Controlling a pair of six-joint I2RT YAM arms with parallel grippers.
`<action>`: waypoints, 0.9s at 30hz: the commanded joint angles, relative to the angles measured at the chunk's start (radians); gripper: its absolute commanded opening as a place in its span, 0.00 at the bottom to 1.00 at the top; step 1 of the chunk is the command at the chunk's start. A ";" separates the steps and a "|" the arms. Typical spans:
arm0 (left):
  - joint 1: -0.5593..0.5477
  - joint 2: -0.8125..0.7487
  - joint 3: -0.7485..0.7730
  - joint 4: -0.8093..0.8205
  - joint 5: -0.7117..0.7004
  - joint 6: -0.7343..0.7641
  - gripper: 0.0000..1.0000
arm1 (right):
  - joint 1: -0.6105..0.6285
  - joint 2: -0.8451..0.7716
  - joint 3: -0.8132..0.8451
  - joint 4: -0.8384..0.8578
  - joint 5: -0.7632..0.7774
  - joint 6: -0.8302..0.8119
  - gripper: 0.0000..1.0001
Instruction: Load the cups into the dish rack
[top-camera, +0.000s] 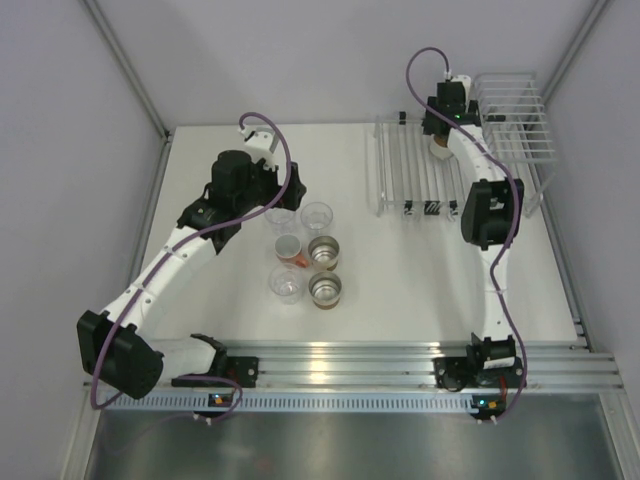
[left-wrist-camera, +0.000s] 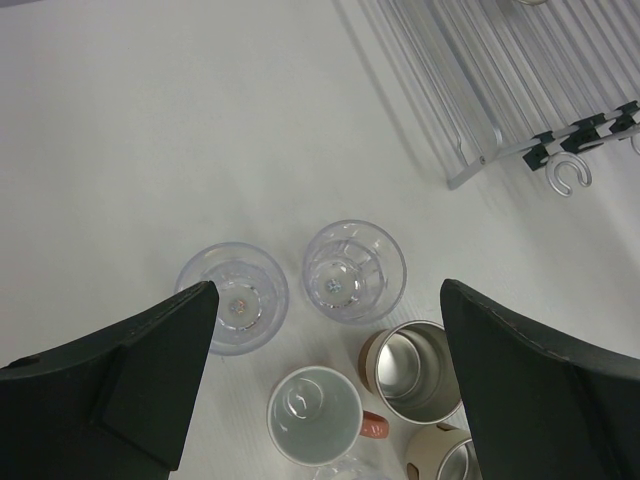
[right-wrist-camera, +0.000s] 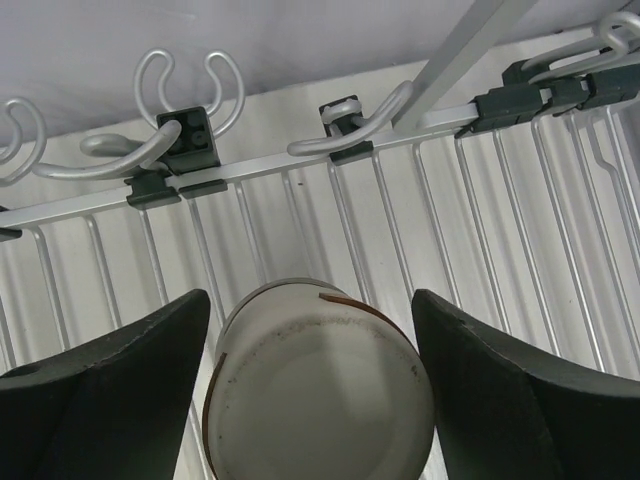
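Note:
Six cups stand grouped on the table: clear cups (top-camera: 281, 220) (top-camera: 316, 215) (top-camera: 287, 284), the salmon-orange cup (top-camera: 289, 248), and two brown cups (top-camera: 323, 251) (top-camera: 325, 289) with shiny insides. My left gripper (top-camera: 272, 192) hovers open above the group's far-left side. In the left wrist view the left gripper (left-wrist-camera: 328, 285) spans two clear cups (left-wrist-camera: 232, 298) (left-wrist-camera: 353, 270), the salmon cup (left-wrist-camera: 315, 415) and a brown cup (left-wrist-camera: 415, 370). My right gripper (top-camera: 440, 135) is over the dish rack (top-camera: 405, 175), open around a third brown cup (right-wrist-camera: 320, 390), which stands upside down on the bars with its cream base up.
The rack's taller wire basket (top-camera: 515, 115) stands at the far right, next to the right wall. Hooks and clips (right-wrist-camera: 185, 140) line the rack's edge. The rack's near corner shows in the left wrist view (left-wrist-camera: 480, 150). Aluminium rails (top-camera: 340, 360) run along the near edge.

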 joint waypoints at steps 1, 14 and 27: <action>0.005 -0.030 -0.007 0.031 -0.005 0.018 0.98 | 0.000 -0.079 -0.009 0.083 0.017 -0.033 0.84; 0.017 -0.047 -0.013 0.037 0.001 0.018 0.98 | 0.025 -0.258 -0.188 0.223 0.021 -0.074 0.99; 0.017 -0.031 -0.017 0.032 0.017 0.072 0.98 | 0.132 -0.689 -0.489 0.352 -0.127 -0.057 1.00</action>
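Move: The cup stands mouth-down between the right hand's fingers, its middle about 3 cm below the hand point and level with it otherwise. The rack's far rail with the black clips runs some 8 cm ahead, a little below. The wire upper tier is centred about 18 cm to the right and 4 cm ahead. From the left hand, the cup lies roughly 45 cm to the right, 28 cm farther out and 16 cm lower. The right hand lets go of the cup, its fingers spreading from close around the sides to wide open. It lifts clear, slowly at first and then fast, rising about 18 cm while pulling back and to the left some 6 cm each. The fingers tip up about 20 degrees and swing slightly counter-clockwise. ##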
